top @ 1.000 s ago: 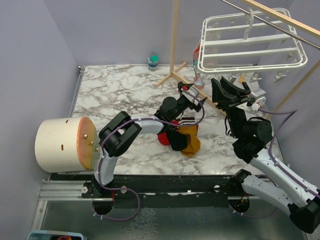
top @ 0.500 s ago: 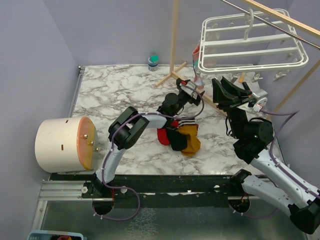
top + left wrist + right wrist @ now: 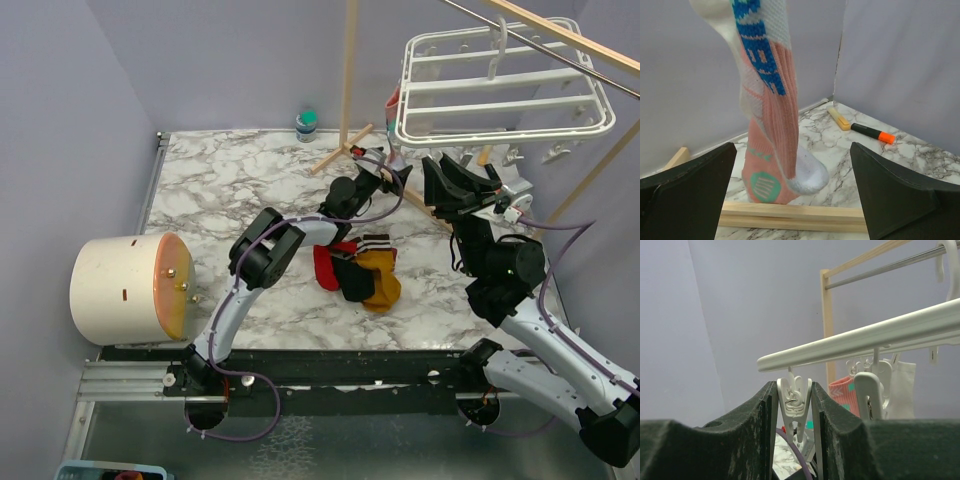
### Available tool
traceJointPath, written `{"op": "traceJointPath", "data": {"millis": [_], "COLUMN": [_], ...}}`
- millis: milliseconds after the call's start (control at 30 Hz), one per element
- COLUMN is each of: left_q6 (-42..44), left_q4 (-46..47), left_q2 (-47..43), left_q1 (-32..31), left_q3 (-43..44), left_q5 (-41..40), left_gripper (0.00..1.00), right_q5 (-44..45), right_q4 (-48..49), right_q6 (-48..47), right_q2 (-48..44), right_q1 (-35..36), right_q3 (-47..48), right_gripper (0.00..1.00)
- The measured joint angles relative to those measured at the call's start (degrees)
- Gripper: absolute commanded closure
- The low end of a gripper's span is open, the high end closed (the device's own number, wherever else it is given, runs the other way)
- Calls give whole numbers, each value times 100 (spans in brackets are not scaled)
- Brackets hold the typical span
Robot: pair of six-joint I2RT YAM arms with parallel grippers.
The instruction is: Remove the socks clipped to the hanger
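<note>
The white hanger (image 3: pixel 500 95) hangs from the rack at the upper right. One pink sock with teal and blue marks (image 3: pixel 771 100) is still clipped to it, its toe reaching down to the table. My left gripper (image 3: pixel 795 200) is open, its fingers wide on either side of that sock and apart from it. In the top view the left gripper (image 3: pixel 378 172) sits just left of the pink sock (image 3: pixel 397 158). My right gripper (image 3: pixel 794 390) is shut on a white clip (image 3: pixel 794 402) under the hanger's bar (image 3: pixel 865 337). Red, black, mustard and striped socks (image 3: pixel 360 270) lie piled on the table.
The wooden rack stand (image 3: pixel 348 80) rises at the back, and its base bar (image 3: pixel 790 217) lies just in front of the left fingers. A marker (image 3: pixel 872 133) lies near the back wall. A white cylinder (image 3: pixel 125 290) stands at the left and a small jar (image 3: pixel 307 123) at the back.
My left arm has stretched away from the sock pile, slightly down and back toward the hanging pink sock. The right arm has stayed on the clip.
</note>
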Motion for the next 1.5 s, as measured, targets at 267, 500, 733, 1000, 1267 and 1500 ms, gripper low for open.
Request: {"op": "traceJointPath", "data": {"millis": [267, 500, 733, 1000, 1267, 1500], "left_q6": [-358, -258, -44, 186, 492, 525], "left_q4": [33, 87, 72, 101, 63, 31], "left_q2": [411, 310, -411, -1327, -2291, -3484], "left_q1": [0, 63, 328, 496, 507, 525], "left_q3": [455, 232, -737, -1515, -2583, -3764], "left_q5": [186, 245, 636, 787, 673, 503], "left_gripper": [96, 100, 100, 100, 100, 100], "right_q5": [0, -2, 87, 470, 577, 542], "right_q4": [-17, -319, -651, -1060, -1563, -1803], "right_q6": [-2, 17, 98, 529, 1510, 2124], "right_q2": [-4, -129, -549, -1272, -1421, -1344], "right_q1": [0, 0, 0, 0, 0, 0], "right_q3": [2, 2, -240, -1099, -2131, -2664], "right_gripper": [55, 24, 0, 0, 0, 0]}}
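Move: The pink sock hangs almost at the left hand: its foot is between the open fingers, its middle about 3 cm ahead and 8 cm above. The sock pile lies some 17 cm back, 4 cm left and 19 cm below, and the stand's floor bar about 2 cm ahead, 10 cm right and 20 cm below. The right hand holds an empty clip between its fingers; from it the pink sock is roughly 22 cm ahead, 3 cm left and 15 cm below. The left fingers shut on the lower part of the pink sock as the hand eases a little right, then, keeping the pinch, pull it some 14 cm left, also back and up, away from the hanger. The right fingers open wide and let go of the empty clip, and that hand sinks about 23 cm, tipping some 35 degrees down until nearly level. ##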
